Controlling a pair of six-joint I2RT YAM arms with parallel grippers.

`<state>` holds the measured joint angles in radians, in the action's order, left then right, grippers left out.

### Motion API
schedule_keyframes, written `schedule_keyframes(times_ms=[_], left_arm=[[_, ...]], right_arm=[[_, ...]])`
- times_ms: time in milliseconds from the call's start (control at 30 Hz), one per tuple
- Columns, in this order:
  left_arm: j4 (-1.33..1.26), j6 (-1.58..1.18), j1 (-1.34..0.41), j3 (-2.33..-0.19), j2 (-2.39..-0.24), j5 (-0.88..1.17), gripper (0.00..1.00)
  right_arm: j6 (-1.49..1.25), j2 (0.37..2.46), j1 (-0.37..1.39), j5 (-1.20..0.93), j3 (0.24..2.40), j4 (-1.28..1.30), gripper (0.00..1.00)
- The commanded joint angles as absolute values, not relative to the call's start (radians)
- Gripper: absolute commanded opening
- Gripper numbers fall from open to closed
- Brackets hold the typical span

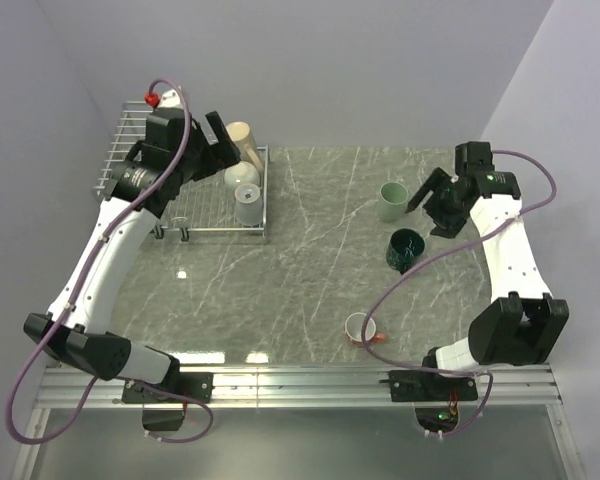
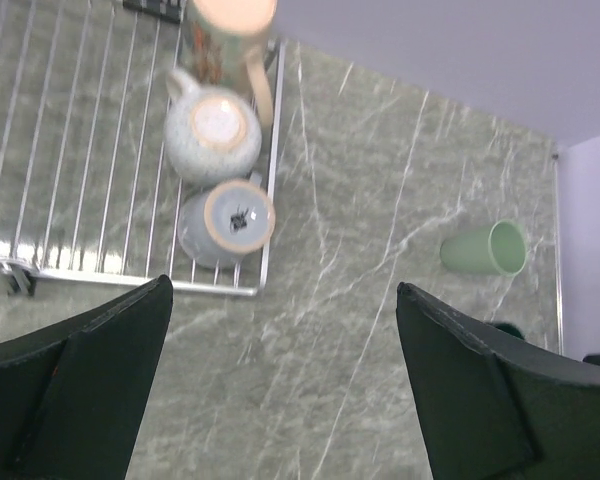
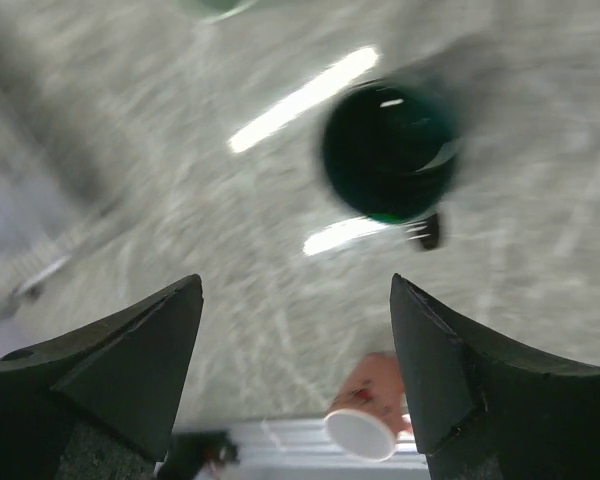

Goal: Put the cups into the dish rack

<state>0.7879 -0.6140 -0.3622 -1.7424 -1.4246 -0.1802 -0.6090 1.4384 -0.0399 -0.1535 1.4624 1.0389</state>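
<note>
The silver wire dish rack (image 1: 140,150) (image 2: 80,150) stands at the far left. Three cups sit along its right side: a tall beige one (image 1: 242,138) (image 2: 225,40), a cream-white one (image 1: 242,175) (image 2: 212,130) and a pale blue one (image 1: 248,206) (image 2: 228,225). My left gripper (image 1: 218,145) (image 2: 283,288) hangs open above that side, holding nothing. On the table a pale green cup (image 1: 393,200) (image 2: 485,250) stands upright. A dark green cup (image 1: 405,248) (image 3: 390,150) stands upright. A small orange-red cup (image 1: 360,328) (image 3: 370,410) lies near the front edge. My right gripper (image 1: 430,208) (image 3: 295,285) is open and empty, above the table between the green cups.
Grey marble tabletop (image 1: 300,260) with walls close behind and on both sides. An aluminium rail (image 1: 300,378) runs along the near edge, just beyond the orange-red cup. The right wrist view is blurred.
</note>
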Motion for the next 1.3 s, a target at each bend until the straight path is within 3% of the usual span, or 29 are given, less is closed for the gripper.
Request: schedule_keyframes(times_ms=[0, 200, 600, 667, 733, 767, 1033, 1267], left_arm=[[0.747, -0.652, -0.36, -1.635, -1.398, -0.14, 0.99], [0.71, -0.654, -0.36, -1.517, -1.351, -0.107, 0.99], [0.693, -0.637, -0.359, -1.505, -1.37, -0.084, 0.99], [0.693, -0.635, -0.357, -1.502, -1.37, -0.08, 0.99], [0.696, -0.632, -0.359, -1.502, -1.368, -0.083, 0.99], [0.699, -0.63, -0.359, -1.502, -1.368, -0.084, 0.99], [0.71, -0.627, -0.348, -1.493, -1.353, -0.086, 1.0], [0.606, -0.632, -0.33, -1.462, -1.321, 0.088, 0.99]], right_arm=[[-0.621, 1.476, -0.067, -0.002, 1.425, 1.085, 0.82], [-0.623, 1.535, -0.093, 0.087, 1.352, 1.031, 0.81], [-0.64, 1.687, -0.117, 0.054, 1.255, 0.894, 0.71], [-0.637, 1.698, -0.115, 0.045, 1.253, 0.874, 0.63], [-0.635, 1.712, -0.117, 0.038, 1.253, 0.871, 0.49], [-0.634, 1.718, -0.117, 0.031, 1.252, 0.865, 0.37], [-0.62, 1.723, -0.107, 0.002, 1.181, 0.825, 0.0], [-0.632, 1.663, -0.107, -0.141, 1.213, 0.837, 0.0]])
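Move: The dark green cup stands almost straight below the right hand, about 18 cm down, some 2 cm to its right and 1 cm ahead, with its handle towards the robot. The light green cup is about 13 cm ahead of that hand and level with it sideways; the orange-handled cup lies some 18 cm back and 9 cm left of it. From the left hand the dark green cup is roughly 40 cm right, 4 cm back and 33 cm below. The right hand drops about 15 cm with open fingers, swinging some 5 cm to its right on the way while the wrist tips about 20 degrees more towards straight down, then stops and closes on the dark green cup's rim on its near right side, one finger inside the mouth and one outside. The empty left hand, fingers still wide open, sinks about 8 cm over the dish rack early on, tilting slightly further down, and then hovers there. ##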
